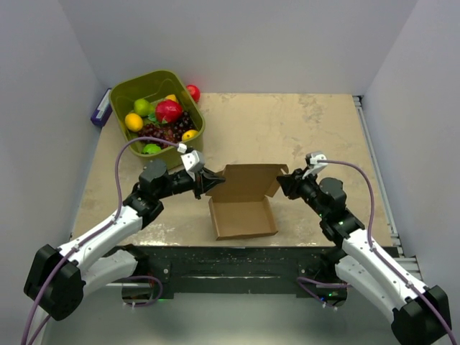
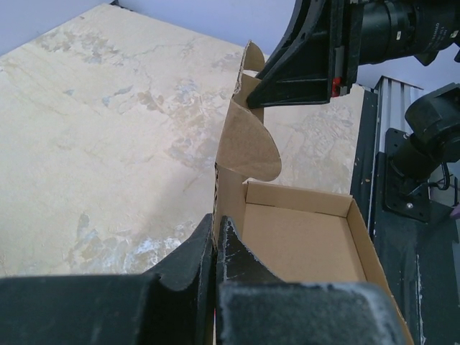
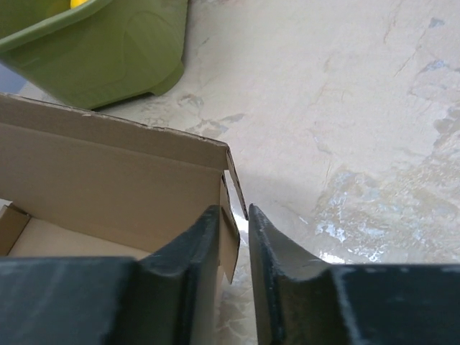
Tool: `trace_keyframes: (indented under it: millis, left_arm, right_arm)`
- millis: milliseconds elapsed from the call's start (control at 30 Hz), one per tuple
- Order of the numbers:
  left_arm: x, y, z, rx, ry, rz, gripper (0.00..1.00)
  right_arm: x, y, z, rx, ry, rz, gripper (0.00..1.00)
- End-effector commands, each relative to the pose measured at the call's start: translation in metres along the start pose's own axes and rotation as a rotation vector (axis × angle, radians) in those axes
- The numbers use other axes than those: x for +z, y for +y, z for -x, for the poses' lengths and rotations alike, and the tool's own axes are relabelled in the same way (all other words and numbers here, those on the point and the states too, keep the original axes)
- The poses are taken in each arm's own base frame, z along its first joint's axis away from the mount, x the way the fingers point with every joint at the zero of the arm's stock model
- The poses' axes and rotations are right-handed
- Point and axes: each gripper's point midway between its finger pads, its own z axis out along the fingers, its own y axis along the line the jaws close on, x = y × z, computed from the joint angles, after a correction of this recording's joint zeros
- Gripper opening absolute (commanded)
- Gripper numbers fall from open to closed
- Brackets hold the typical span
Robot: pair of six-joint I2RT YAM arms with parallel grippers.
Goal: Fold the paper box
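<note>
The brown paper box (image 1: 243,215) lies open in the middle of the table, its lid panel (image 1: 248,180) raised at the back. My left gripper (image 1: 209,181) is shut on the raised lid's left side, the cardboard pinched between the fingertips (image 2: 217,220). My right gripper (image 1: 284,181) stands at the box's right rear corner. In the right wrist view its jaws (image 3: 233,210) straddle a small side flap (image 3: 230,244). The flap rests against the left finger (image 3: 194,251), with a gap to the right finger (image 3: 277,259).
An olive-green bin (image 1: 121,97) of toy fruit stands at the back left, its wall (image 3: 108,43) just beyond the box. A red ball (image 1: 192,92) lies beside it and a purple object (image 1: 100,111) sits at its left. A metal rail (image 1: 374,158) runs along the right edge.
</note>
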Motion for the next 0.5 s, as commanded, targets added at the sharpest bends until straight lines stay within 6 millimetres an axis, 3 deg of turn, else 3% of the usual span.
trace_keyframes:
  millis: [0, 100, 133, 167, 233, 267, 367, 467]
  left_arm:
    - [0.001, -0.003, 0.012, 0.01, -0.044, -0.02, 0.0]
    - [0.002, 0.002, 0.011, -0.005, -0.043, 0.009, 0.0]
    - [0.001, 0.004, 0.01, -0.013, -0.035, 0.022, 0.05]
    - [0.001, 0.012, 0.011, -0.016, -0.035, 0.067, 0.19]
    - [-0.001, 0.018, 0.012, -0.021, -0.024, 0.11, 0.32]
    - [-0.003, 0.026, 0.012, -0.018, -0.022, 0.156, 0.44]
    - [-0.007, 0.034, 0.013, -0.016, -0.009, 0.21, 0.58]
    - [-0.008, 0.039, 0.01, -0.022, 0.004, 0.24, 0.62]
  right_arm:
    - [0.002, 0.006, 0.015, -0.02, -0.033, 0.023, 0.2]
    - [0.002, 0.004, 0.017, -0.023, -0.04, 0.01, 0.05]
    - [0.001, 0.002, 0.016, -0.026, -0.039, 0.0, 0.0]
    - [0.0, 0.001, 0.018, -0.029, -0.047, -0.004, 0.0]
    - [-0.001, -0.001, 0.019, -0.03, -0.055, -0.02, 0.0]
    - [-0.002, -0.002, 0.019, -0.03, -0.055, -0.023, 0.0]
    - [-0.004, -0.003, 0.021, -0.029, -0.065, -0.029, 0.0]
    - [-0.003, -0.004, 0.021, -0.029, -0.063, -0.033, 0.0]
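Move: The paper box's raised lid is still pinched at its left edge, right in the left fingers. Its right side flap, due next, stands between the half-open right fingers, about 1 cm to the right hand's left and 1 cm below; from the left hand that flap is about 18 cm right and 1 cm farther out. The box's tray lies some 12 cm back, 12 cm left and 7 cm below the right hand. The fruit bin is roughly 18 cm ahead and 19 cm left of the left hand, some 14 cm lower. The lid's right flap is pinched as the right fingers close fully on it, that hand otherwise staying in place. Only then does the left hand let go of the left edge, opening to over half while easing about 3 cm forward, left and down and swinging some 10 degrees counter-clockwise, the edge still between its parted fingers. ##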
